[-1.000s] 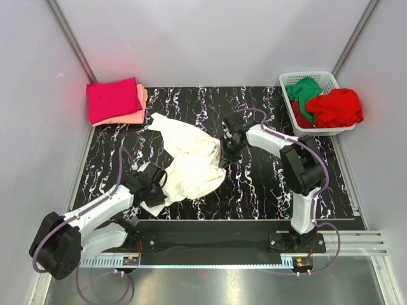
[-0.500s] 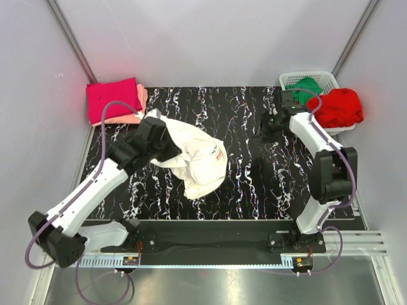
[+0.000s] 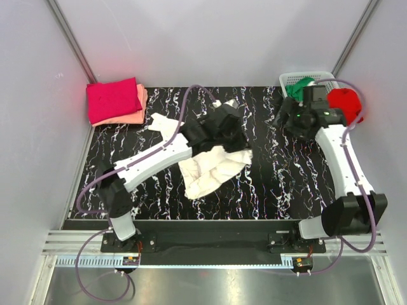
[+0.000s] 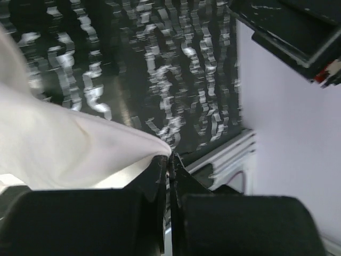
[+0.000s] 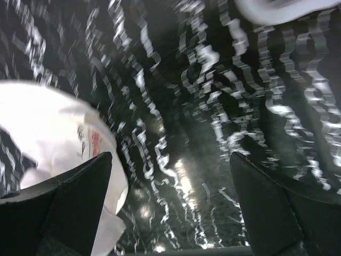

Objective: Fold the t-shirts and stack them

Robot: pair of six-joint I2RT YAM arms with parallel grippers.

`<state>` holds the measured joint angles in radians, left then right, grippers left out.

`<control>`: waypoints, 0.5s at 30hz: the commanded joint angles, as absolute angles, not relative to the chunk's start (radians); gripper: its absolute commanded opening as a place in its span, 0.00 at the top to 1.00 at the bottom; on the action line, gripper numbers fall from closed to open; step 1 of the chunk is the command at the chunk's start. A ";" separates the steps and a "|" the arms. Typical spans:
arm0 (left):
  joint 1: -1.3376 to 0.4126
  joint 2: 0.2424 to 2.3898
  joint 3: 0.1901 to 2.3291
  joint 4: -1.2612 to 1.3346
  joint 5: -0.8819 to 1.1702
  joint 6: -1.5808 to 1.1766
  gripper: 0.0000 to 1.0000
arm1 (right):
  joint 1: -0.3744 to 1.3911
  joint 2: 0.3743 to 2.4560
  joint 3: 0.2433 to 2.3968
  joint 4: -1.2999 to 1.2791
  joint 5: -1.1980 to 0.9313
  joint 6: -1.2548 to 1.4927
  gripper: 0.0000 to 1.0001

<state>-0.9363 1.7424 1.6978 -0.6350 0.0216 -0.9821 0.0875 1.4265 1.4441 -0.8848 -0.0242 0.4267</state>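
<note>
The white t-shirt [image 3: 210, 168] lies crumpled mid-table, with one corner lifted. My left gripper [image 3: 224, 130] is shut on that corner, and its wrist view shows the jaws [image 4: 170, 158] pinching white cloth [image 4: 64, 144]. My right gripper [image 3: 287, 121] hovers above the table left of the basket, open and empty [image 5: 170, 181]. Its wrist view shows the white t-shirt's red print [image 5: 95, 140] at the left. A folded magenta t-shirt [image 3: 113, 96] lies on a salmon-pink one [image 3: 137, 115] at the far left. The green t-shirt [image 3: 297, 88] and the red t-shirt [image 3: 348, 101] lie in the basket.
The white slatted basket [image 3: 318, 77] stands at the far right corner of the black marbled table [image 3: 267, 184]. Grey walls close in the left, back and right sides. A metal rail [image 3: 210, 244] runs along the near edge by the arm bases.
My left arm has swung the held t-shirt corner from the near left up and across to the middle. My right gripper let go of the shirt and drew back toward the basket.
</note>
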 commanded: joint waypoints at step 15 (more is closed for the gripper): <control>-1.017 1.815 1.628 -0.505 -0.041 -1.063 0.35 | 0.006 1.184 1.249 -0.893 -0.036 0.531 0.05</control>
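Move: Gripping one end of the white t-shirt, the left hand is over its right side; the bare spot for that end lies some 8 cm right, 2 cm back and 23 cm below. The body of the t-shirt is roughly 16 cm left and 5 cm ahead of this hand. From the empty right hand, the spot is about 12 cm back and 5 cm left, 20 cm below; the white basket is around 14 cm ahead and 10 cm right. Sweeping on to the right about 10 cm and a little back, the left hand carries the held end of the t-shirt out past its body, then sinks some 8 cm, easing back left by 2 cm, as its fingers open and let go. The right hand, still wide open and empty, swings right and rises about 6 cm while drawing back 5 cm, turning slightly clockwise, then begins to dip. ##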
